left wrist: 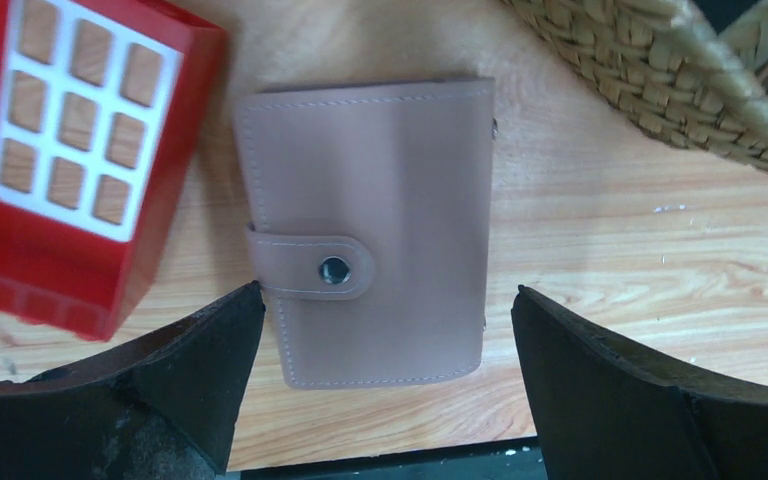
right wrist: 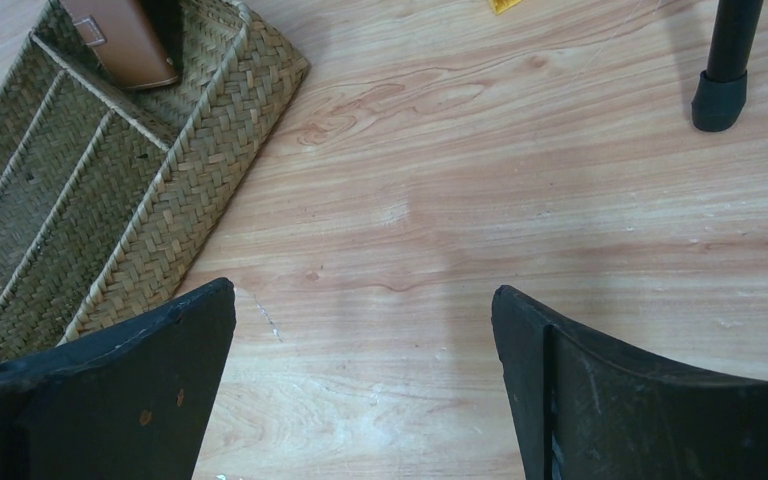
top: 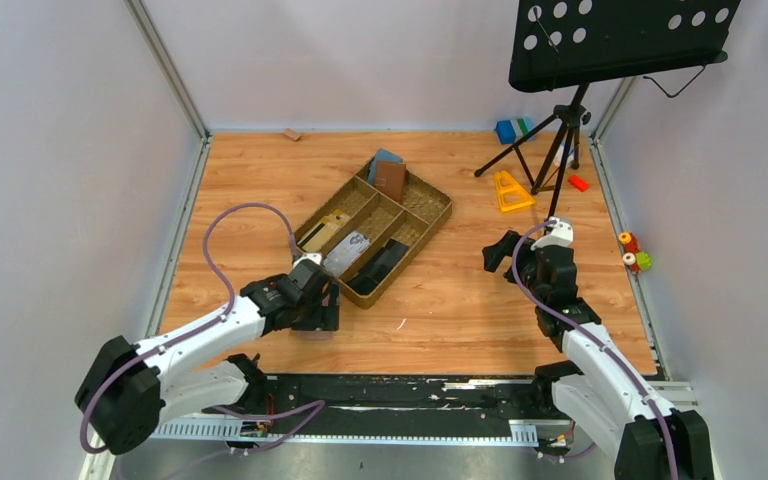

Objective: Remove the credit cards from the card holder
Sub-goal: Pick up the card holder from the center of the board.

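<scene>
The card holder lies flat and closed on the wooden table in the left wrist view, tan-pink, its small tab snapped shut. The credit cards are hidden inside it. My left gripper hovers open just above it, the fingers standing to either side of its near end without touching. From the top camera the left gripper covers the holder. My right gripper is open over bare wood to the right of the woven tray, with nothing between its fingers.
A red grid-patterned block sits close to the holder's left side. The woven divided tray holds a reddish-brown wallet and other items. A music stand tripod, a yellow triangle and small toys stand at the back right.
</scene>
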Available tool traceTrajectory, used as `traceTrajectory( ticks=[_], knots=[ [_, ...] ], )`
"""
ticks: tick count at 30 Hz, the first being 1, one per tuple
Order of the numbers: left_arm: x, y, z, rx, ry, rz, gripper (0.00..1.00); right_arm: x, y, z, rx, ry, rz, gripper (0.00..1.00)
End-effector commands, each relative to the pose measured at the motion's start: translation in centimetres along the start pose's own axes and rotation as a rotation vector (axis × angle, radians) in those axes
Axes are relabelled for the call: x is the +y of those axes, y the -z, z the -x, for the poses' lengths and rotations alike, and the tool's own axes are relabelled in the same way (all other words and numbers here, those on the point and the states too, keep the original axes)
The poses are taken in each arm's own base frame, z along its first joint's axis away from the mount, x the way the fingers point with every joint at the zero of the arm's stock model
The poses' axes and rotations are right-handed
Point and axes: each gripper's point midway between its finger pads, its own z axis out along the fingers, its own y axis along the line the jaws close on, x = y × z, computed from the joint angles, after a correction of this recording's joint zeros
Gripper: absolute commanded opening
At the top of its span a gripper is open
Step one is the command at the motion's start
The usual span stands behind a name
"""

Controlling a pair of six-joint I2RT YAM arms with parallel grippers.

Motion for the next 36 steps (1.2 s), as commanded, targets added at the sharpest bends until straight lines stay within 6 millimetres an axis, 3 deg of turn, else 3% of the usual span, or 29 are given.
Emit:
traceTrajectory(
  ticks=[1, 14, 19, 21, 24, 34, 36],
  knots=[
    [-2.3, -0.2, 0.4, 0.021, -0.061, -0.096, 1.0, 0.9, -0.2, 1.6, -0.039, -0.016, 0.02, 1.0],
    [-0.6, -2.1, -0.8, 0.065, -0.087, 0.029, 0.98, 0.7, -0.3, 1.4, -0.033, -0.016, 0.012, 1.0],
    [-1.3, -1.1, 0.2, 0.022, -0.099, -0.001, 0.71, 0.6, -0.3, 1.4, -0.035, -0.017, 0.009, 1.0],
    [-1.7, -0.2, 0.7, -0.003, -0.095, -0.027, 0.65, 0.6, -0.3, 1.4, -0.036, -0.016, 0.01, 1.0],
    [-2.6, 1.7, 1.5, -0.038, -0.074, -0.099, 0.66, 0.6, -0.3, 1.4, -0.036, -0.017, 0.008, 1.0],
    [-10.7, 11.3, 4.8, -0.105, -0.021, -0.592, 0.67, 0.9, -0.3, 1.4, -0.034, -0.021, 0.026, 1.0],
    [-13.0, 12.7, 5.3, -0.115, -0.049, -0.701, 0.67, 2.0, -0.2, 1.4, -0.018, -0.016, 0.079, 1.0]
  ],
)
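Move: The card holder lies flat almost directly below the left hand, about 3 cm down and at most 1 cm farther out, between its open fingers. Beside it, roughly 8 cm to the hand's left and 3 cm ahead, is the red frame; the woven basket's middle is some 18 cm ahead and 12 cm to the right. From the right hand, the card holder lies about 39 cm to the left, 12 cm back and 9 cm below. Down about 2 cm first: the left hand sinks over the card holder with its fingers wide, closes them partway and pinches it by its two long side edges. It then lifts it some 11 cm, speeding up and carrying it about 6 cm to the right while the fingers swing out rightwards by roughly 20 degrees and the hand turns slightly clockwise. ##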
